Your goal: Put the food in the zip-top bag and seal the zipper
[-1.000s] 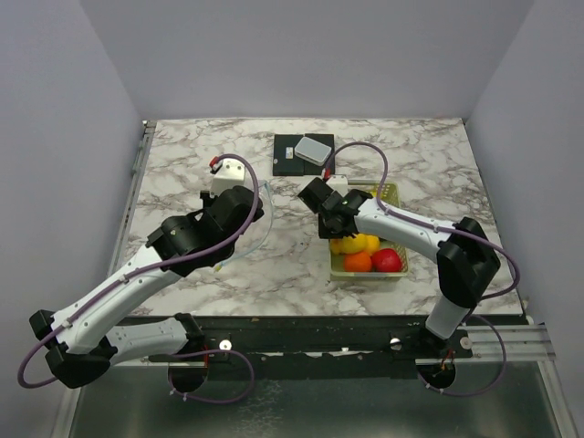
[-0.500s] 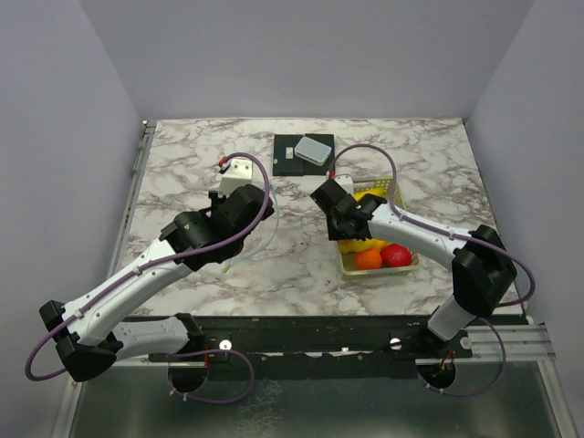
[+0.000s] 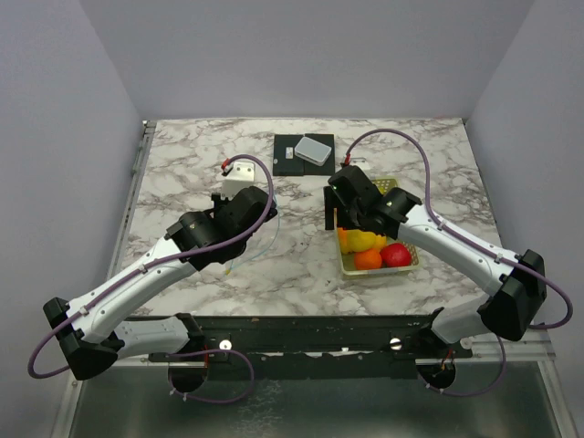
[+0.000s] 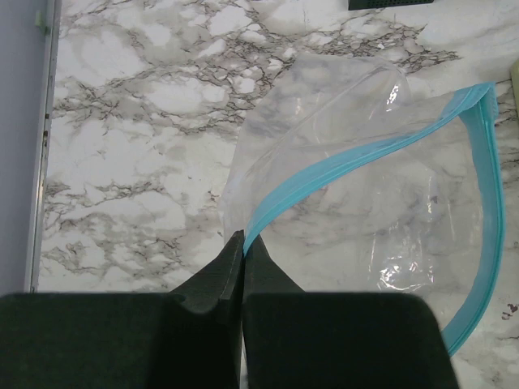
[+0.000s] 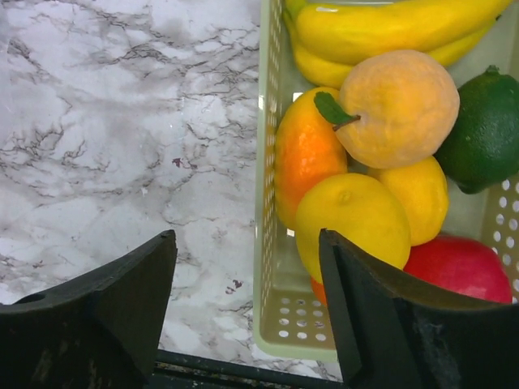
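The zip-top bag [image 4: 365, 186] lies clear and crinkly on the marble, its mouth gaping. Its light blue zipper [image 4: 357, 158] curves along the mouth. My left gripper [image 4: 243, 241] is shut on the near end of that strip. The food [image 3: 370, 246] sits in a pale yellow-green basket [image 5: 272, 203]: banana [image 5: 389, 28], orange fruit [image 5: 397, 105], lemon [image 5: 353, 219], dark green fruit [image 5: 486, 138], red apple [image 5: 458, 263]. My right gripper [image 5: 247, 237] is open and empty above the basket's left wall, one finger over the marble, the other over the lemon. From above, the right gripper [image 3: 336, 217] hangs at the basket's left edge.
A black pad [image 3: 290, 164] with a grey box [image 3: 313, 149] on it lies at the back centre. The table's left edge [image 4: 40, 162] runs close to the bag. A metal rail lines the front edge.
The right gripper has gone from shut to open and risen by the basket, which slid slightly right. The right elbow swung out right. The left gripper kept its hold on the bag and barely moved.
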`<action>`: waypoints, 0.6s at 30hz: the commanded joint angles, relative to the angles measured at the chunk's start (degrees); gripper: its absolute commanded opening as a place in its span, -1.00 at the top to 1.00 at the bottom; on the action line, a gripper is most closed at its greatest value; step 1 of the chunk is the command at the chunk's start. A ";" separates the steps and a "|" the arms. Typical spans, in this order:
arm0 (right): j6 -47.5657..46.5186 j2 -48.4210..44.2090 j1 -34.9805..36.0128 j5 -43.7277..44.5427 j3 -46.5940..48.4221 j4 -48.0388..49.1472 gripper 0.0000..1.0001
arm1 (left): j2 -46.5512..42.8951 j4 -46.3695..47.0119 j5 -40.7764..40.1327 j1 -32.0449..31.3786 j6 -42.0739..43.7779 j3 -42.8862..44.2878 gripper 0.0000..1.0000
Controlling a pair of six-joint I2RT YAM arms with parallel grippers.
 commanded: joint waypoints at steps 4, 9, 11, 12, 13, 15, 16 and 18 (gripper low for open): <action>-1.05 -4.92 -0.27 4.83 -1.45 -6.91 -0.76 | 0.93 0.54 2.41 0.17 0.22 0.20 1.00; -1.89 -7.93 -0.52 6.04 -6.14 -6.31 -1.00 | 1.82 1.83 3.52 0.17 0.58 0.58 1.00; -2.82 -8.38 -0.83 5.15 -7.60 -5.57 -1.00 | 2.35 1.99 3.52 0.22 0.97 0.88 1.00; -3.02 -8.45 -0.98 5.00 -8.10 -5.31 -1.00 | 2.49 1.97 3.39 0.22 1.09 1.04 1.00; -3.16 -8.41 -1.14 4.80 -8.53 -5.12 -1.00 | 2.60 2.01 3.37 0.21 1.08 1.15 1.00; -3.62 -8.36 -1.75 3.99 -9.37 -4.28 -1.00 | 2.57 2.06 3.43 0.22 1.02 1.26 1.00; -3.90 -8.32 -2.23 3.48 -9.77 -3.81 -1.00 | 2.45 2.07 3.47 0.18 0.87 1.19 1.00; -4.82 -8.24 -3.19 2.13 -10.65 -2.44 -1.00 | 2.14 2.05 3.60 0.17 0.69 1.10 1.00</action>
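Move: The round yellow fruit in the basket lies about 7 cm to the right of the open right hand, 3 cm back and some 9 cm below. The orange fruit is about 8 cm right and 8 cm back, the red fruit about 15 cm right and 7 cm back, and the peach about 10 cm right and 3 cm ahead, all roughly 8 to 11 cm down. From the left hand, the yellow fruit is about 29 cm right, level with it in depth and some 17 cm below. The round yellow fruit is what the right hand closes in on: it swings about 6 cm right and 3 cm back across the basket's left rim, rising slightly before dipping to some 2 cm lower, while the fingers spread fully and the hand's left side tips down a little. The left hand keeps its pinch on the bag's blue zip edge, easing 1.5 cm right and slightly down. ##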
